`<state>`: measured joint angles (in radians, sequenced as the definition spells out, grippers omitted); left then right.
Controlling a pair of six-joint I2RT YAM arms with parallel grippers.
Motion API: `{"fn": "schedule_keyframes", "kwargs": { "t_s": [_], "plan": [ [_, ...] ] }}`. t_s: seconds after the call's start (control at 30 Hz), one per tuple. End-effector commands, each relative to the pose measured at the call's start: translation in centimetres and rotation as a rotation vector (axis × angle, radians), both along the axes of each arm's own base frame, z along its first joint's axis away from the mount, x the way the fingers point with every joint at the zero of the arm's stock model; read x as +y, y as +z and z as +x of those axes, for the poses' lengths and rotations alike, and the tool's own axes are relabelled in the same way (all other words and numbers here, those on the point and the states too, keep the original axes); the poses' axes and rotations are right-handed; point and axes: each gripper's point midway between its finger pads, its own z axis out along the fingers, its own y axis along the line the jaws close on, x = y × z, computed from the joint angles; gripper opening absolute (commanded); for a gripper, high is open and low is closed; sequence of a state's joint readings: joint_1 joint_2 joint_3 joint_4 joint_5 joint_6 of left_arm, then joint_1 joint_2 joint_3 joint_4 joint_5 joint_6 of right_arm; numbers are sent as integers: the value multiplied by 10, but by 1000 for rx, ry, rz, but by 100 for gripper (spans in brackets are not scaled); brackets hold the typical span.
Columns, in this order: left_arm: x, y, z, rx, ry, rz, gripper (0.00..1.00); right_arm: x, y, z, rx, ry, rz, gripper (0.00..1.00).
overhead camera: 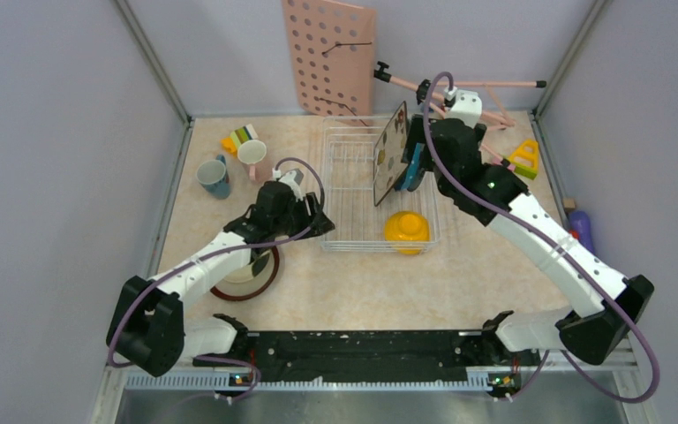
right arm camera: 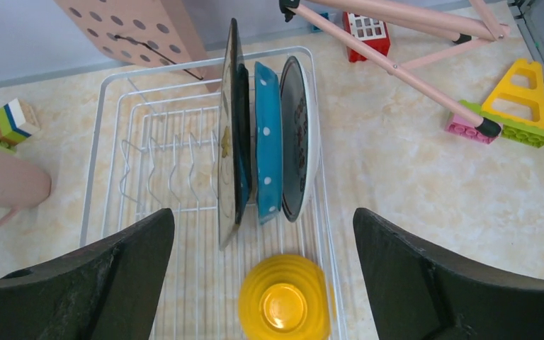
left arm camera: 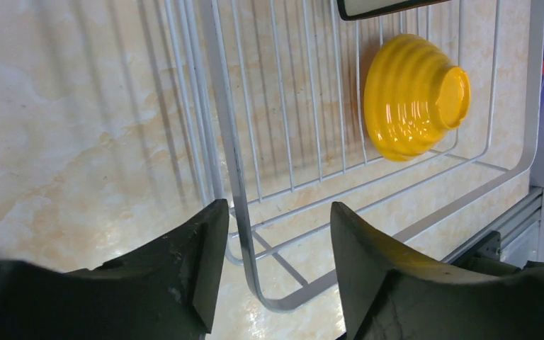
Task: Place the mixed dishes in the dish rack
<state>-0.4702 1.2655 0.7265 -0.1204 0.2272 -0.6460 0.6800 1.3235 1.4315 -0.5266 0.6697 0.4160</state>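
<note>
The white wire dish rack (overhead camera: 349,168) holds four upright plates: a square black-rimmed one (right arm camera: 228,134), a dark blue one behind it, a teal dotted one (right arm camera: 268,142) and a round white patterned one (right arm camera: 297,134). A yellow bowl (right arm camera: 283,297) lies upside down at the rack's near end. My right gripper (right arm camera: 263,241) hangs wide open above the plates and bowl, holding nothing. My left gripper (left arm camera: 280,241) is open astride the rack's near-left corner wire (left arm camera: 237,177). A teal mug (overhead camera: 214,177) and a pink mug (overhead camera: 254,159) stand left of the rack. A brown-rimmed cream plate (overhead camera: 247,274) lies partly under my left arm.
A pink pegboard (overhead camera: 328,57) leans on the back wall, with a pink rod stand (overhead camera: 468,84) beside it. Toy blocks lie at the back left (overhead camera: 240,137) and to the right (overhead camera: 523,157). A purple bottle (overhead camera: 580,228) lies at the right wall.
</note>
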Motion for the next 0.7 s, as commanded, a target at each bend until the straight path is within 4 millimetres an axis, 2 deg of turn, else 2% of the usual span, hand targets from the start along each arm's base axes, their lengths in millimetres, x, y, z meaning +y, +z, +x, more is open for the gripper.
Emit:
{"fn": "schedule_keyframes", "kwargs": {
  "t_s": [0.0,0.07,0.17,0.3,0.43,0.67],
  "plan": [
    [12,30,4,-96,11,49,64,-12,-8,-22,22,42,-3,96],
    [21,35,1,-104,34,82,73,-20,-14,-33,29,57,-8,98],
    [41,50,-4,-151,98,126,88,-30,-37,-49,73,81,-26,98],
    [74,63,-8,-212,223,198,91,-45,-62,-70,107,78,-30,98],
    [101,76,-8,-239,339,244,97,-56,-77,-85,102,75,-4,98],
    [132,90,7,-210,493,116,99,-53,-102,-98,120,100,58,98]
  ]
}}
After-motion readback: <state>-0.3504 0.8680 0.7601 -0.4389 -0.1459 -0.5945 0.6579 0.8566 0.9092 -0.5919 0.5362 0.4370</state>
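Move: The pink mug stands about 27 cm ahead of the left hand, 22 cm to its left and 7 cm lower; the blue mug is 23 cm ahead, 35 cm left; the brown-rimmed plate lies 8 cm back, 20 cm left. From the right hand, the pink mug is some 21 cm ahead and 55 cm left, the racked flowered tray 14 cm ahead, 8 cm left, 18 cm below. Left hand leaves the rack, about 12 cm leftward, rising, opening wide; right backs away from the tray, sinking 10 cm. ##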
